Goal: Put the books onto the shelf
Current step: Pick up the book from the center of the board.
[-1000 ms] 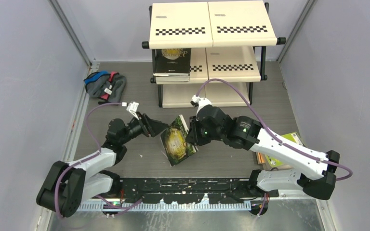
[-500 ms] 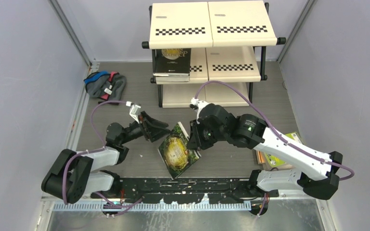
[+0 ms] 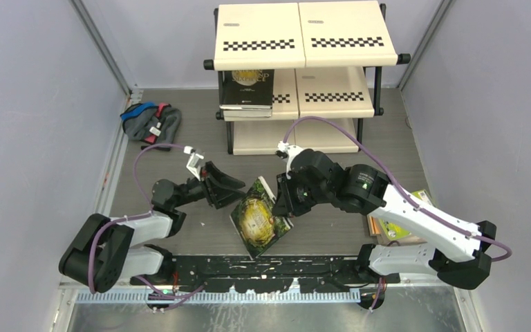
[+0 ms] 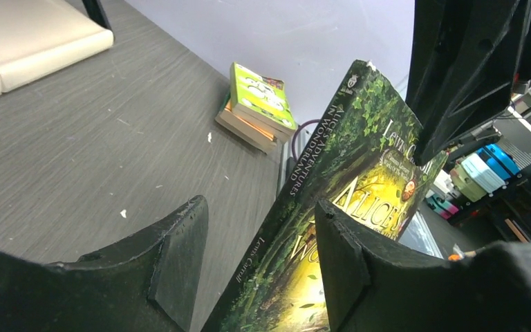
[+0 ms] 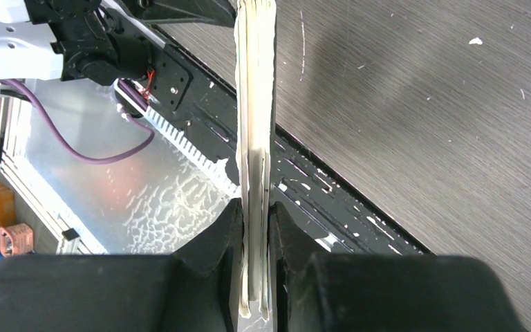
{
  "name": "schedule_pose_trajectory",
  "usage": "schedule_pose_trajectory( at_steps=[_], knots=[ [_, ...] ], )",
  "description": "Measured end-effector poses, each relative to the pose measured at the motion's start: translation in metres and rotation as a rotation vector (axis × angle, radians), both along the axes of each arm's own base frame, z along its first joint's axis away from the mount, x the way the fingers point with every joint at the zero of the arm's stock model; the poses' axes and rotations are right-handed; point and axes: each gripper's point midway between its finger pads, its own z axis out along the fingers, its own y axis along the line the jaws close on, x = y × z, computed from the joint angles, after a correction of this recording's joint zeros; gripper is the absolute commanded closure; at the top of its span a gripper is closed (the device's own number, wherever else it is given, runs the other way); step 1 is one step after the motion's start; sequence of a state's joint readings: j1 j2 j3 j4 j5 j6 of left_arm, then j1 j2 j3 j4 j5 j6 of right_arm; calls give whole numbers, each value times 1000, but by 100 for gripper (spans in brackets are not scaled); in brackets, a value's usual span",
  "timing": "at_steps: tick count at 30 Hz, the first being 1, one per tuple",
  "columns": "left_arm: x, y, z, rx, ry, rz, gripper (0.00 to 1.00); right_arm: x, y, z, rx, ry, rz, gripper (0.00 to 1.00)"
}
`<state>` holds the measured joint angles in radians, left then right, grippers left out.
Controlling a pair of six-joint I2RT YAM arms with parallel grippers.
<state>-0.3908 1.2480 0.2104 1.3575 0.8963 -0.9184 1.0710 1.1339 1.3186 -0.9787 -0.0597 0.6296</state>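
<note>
The shelf [image 3: 304,41] stands at the back, and a black book [image 3: 247,88] lies on its middle tier. My right gripper [image 3: 285,200] [image 5: 256,207] is shut on the page edge of a dark green-gold book [image 3: 259,216] [image 5: 256,83], which it holds slanted above the floor. My left gripper [image 3: 237,191] [image 4: 259,207] is open. The spine of this book [image 4: 318,180] lies between its fingers, and the left finger [image 4: 180,249] is apart from it. More books, a lime green one [image 4: 263,97] on top, lie stacked at the right [image 3: 394,225].
A grey-blue cloth bundle [image 3: 151,123] lies at the back left by the wall. A black rail [image 3: 269,266] runs along the near edge between the arm bases. The lowest cream board of the shelf [image 4: 21,34] shows in the left wrist view.
My left gripper has moved right up to the held book and its jaws have narrowed around the spine. The right arm has shifted slightly right with the book.
</note>
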Motion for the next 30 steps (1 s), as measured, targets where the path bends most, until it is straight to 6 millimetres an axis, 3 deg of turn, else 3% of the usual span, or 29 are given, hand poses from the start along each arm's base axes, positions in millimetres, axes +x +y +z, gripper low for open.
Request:
schedule_pose_trajectory(
  at_steps=[13, 23, 30],
  knots=[
    [-26, -17, -8, 26, 33, -148, 44, -1, -1, 1, 4, 3, 26, 99],
    [-41, -28, -9, 45, 39, -258, 70, -3, -9, -1, 9, 69, 56, 99],
    [-50, -33, -15, 63, 66, -325, 80, -1, -19, -4, -2, 100, 72, 99]
  ],
)
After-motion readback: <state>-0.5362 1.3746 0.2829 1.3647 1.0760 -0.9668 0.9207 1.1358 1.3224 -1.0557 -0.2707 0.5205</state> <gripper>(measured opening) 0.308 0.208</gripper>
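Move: The book, held tilted in the air by the right hand, has its middle about 7 cm to the left hand's right, 8 cm back and 4 cm lower. The right gripper is some 13 cm right of the left hand, 5 cm back and about level; the bottom shelf lies roughly 18 cm ahead, 17 cm right and 15 cm below. From the right hand, the book's middle is about 6 cm left, 3 cm back and 4 cm lower. Left hand swings about 5 cm back and rightward and pinches the spine side of the right-held book. ##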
